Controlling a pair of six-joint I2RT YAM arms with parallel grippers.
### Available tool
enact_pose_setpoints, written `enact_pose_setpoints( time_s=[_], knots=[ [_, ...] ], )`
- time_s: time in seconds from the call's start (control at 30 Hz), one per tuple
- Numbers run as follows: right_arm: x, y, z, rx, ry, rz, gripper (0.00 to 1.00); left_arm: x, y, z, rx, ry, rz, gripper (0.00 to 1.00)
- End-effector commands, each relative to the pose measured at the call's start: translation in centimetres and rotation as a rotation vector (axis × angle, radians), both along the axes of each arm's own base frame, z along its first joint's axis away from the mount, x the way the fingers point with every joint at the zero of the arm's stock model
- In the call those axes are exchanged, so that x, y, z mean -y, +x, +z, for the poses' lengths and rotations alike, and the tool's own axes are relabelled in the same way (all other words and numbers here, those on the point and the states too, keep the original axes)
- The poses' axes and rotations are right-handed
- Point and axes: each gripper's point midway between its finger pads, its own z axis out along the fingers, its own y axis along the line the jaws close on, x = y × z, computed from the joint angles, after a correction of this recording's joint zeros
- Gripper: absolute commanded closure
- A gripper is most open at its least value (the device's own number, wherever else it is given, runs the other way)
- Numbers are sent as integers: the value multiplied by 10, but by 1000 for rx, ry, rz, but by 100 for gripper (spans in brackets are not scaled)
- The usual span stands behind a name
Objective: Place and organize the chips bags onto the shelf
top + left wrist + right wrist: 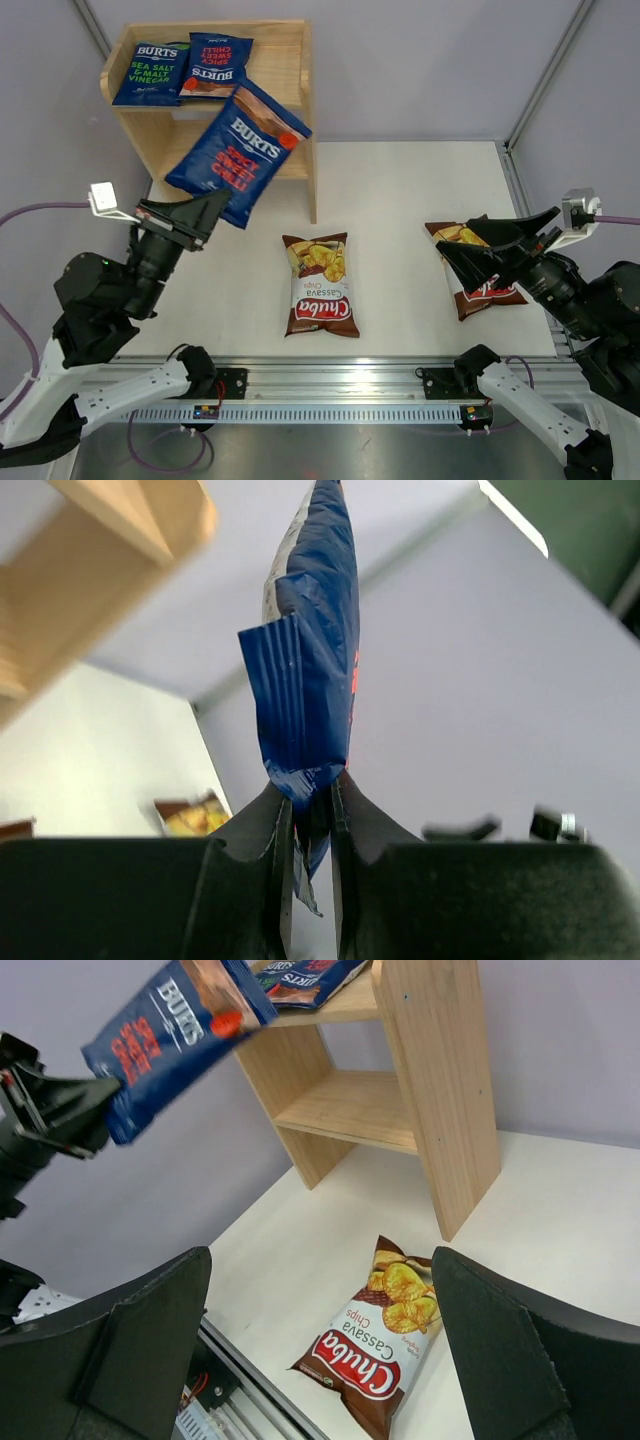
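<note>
The wooden shelf (290, 60) stands at the back left. Two blue Burts chips bags lie on its top tier, one green-lettered (150, 72) and one red-lettered (218, 65). My left gripper (215, 208) is shut on the bottom seam of a third blue Burts bag (238, 150), held tilted in the air in front of the shelf; its pinched edge (310, 660) sticks up from the gripper (310, 790). A Chuba bag (320, 285) lies flat mid-table. My right gripper (462, 245) hangs open over a second Chuba bag (490, 290), holding nothing.
The shelf's right side panel (440, 1090) reaches down to the table near the middle Chuba bag (385, 1360). A metal rail (330, 385) with the arm bases runs along the near edge. Grey walls close in the back and sides.
</note>
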Motion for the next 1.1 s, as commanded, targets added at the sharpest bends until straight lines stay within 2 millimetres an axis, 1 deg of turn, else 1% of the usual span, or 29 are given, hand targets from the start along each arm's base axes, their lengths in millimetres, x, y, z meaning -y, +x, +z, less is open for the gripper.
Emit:
enact_pose_setpoints(
  time_s=[0.0, 0.07, 0.1, 0.13, 0.17, 0.2, 0.23, 0.27, 0.3, 0.33, 0.37, 0.4, 0.43, 0.47, 0.5, 0.53, 0.57, 0.6, 0.63, 0.67, 0.7, 0.73, 0.77, 0.8, 0.83, 0.9, 0.93, 1.03, 1.07],
  knots=[
    [-1, 9, -8, -22, -18, -24, 0, -68, 22, 38, -62, -153, 335, 100],
    [-2, 10, -12, -28, -11, -20, 1, -75, 31, 45, -81, -169, 409, 100],
    [-2, 10, -11, -28, 0, -21, 0, -86, 35, 50, -92, -193, 480, 100],
    [-2, 10, -13, -30, 2, -21, 0, -85, 41, 57, -88, -196, 507, 100],
    [-2, 9, -11, -23, 11, -20, 1, -86, 43, 69, -64, -218, 526, 100],
    [-2, 10, -11, -28, 20, -22, 0, -89, 47, 72, -63, -217, 569, 100],
    [-1, 9, -10, -23, 26, -22, 1, -87, 51, 77, -58, -209, 585, 100],
    [-1, 8, -9, -20, 31, -20, 1, -79, 61, 86, -54, -195, 614, 100],
    [-1, 8, -10, -21, 33, -21, 0, -79, 66, 88, -59, -183, 649, 100],
    [1, 6, -7, -13, 38, -24, 1, -73, 73, 91, -61, -176, 661, 99],
    [2, 4, -6, -8, 43, -26, 1, -69, 85, 97, -64, -171, 690, 99],
    [4, 3, -5, -4, 46, -32, 1, -62, 92, 101, -56, -167, 683, 99],
    [7, -1, -1, 10, 56, -33, 1, -59, 100, 103, -63, -165, 690, 100],
    [9, -4, 1, 14, 60, -35, 1, -70, 105, 116, -64, -211, 710, 100],
    [10, -6, 2, 17, 64, -33, 0, -46, 128, 110, -75, -165, 656, 100],
    [13, -12, 5, 30, 71, -31, 0, -50, 141, 112, -91, -204, 660, 100],
    [14, -14, 5, 30, 71, -31, 1, -44, 152, 108, -113, -183, 646, 100],
    [15, -16, 6, 36, 69, -29, 1, -30, 165, 111, -111, -177, 605, 100],
    [18, -20, 8, 48, 69, -29, 1, -27, 174, 108, -120, -177, 602, 100],
    [19, -23, 6, 47, 62, -31, 1, -27, 181, 110, -124, -213, 600, 100],
    [23, -25, 7, 59, 56, -42, 1, -15, 193, 104, -126, -197, 578, 100],
    [26, -28, 9, 69, 55, -46, 1, -15, 200, 105, -133, -220, 576, 100],
    [27, -29, 8, 68, 50, -50, 1, -13, 207, 99, -153, -213, 575, 100],
    [30, -31, 9, 76, 45, -56, 1, -9, 212, 104, -150, -220, 554, 100],
    [31, -33, 10, 82, 50, -56, 0, -2, 226, 95, -165, -200, 554, 100],
    [34, -36, 9, 86, 45, -59, 1, 2, 235, 93, -168, -192, 559, 100],
    [35, -40, 10, 94, 47, -58, 0, 7, 244, 90, -171, -181, 558, 100],
    [39, -45, 11, 105, 57, -61, 1, 11, 254, 81, -202, -182, 561, 100],
    [39, -45, 10, 104, 55, -61, 0, 13, 259, 73, -217, -177, 565, 100]
  ],
)
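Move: The held chilli bag juts out ahead of the left fingers; its goal, the free right end of the top shelf, lies about 32 cm ahead of that hand, 3 cm right and 3 cm below. The shelved chilli bag lies 12 cm left of that spot, the sea salt bag 24 cm left, the shelf's right side panel 7 cm right. From the right hand the spot is roughly 35 cm ahead and 30 cm left. The chilli bag, still pinched by one end, is carried up and left at first, then mainly forward over the top shelf, some 26 cm in all. The left hand turns about 35 degrees counter-clockwise, drifts back right, and sinks about 5 cm late on, tipping down slightly. The empty right hand, still wide open, dips briefly, then backs off and rightwards. ##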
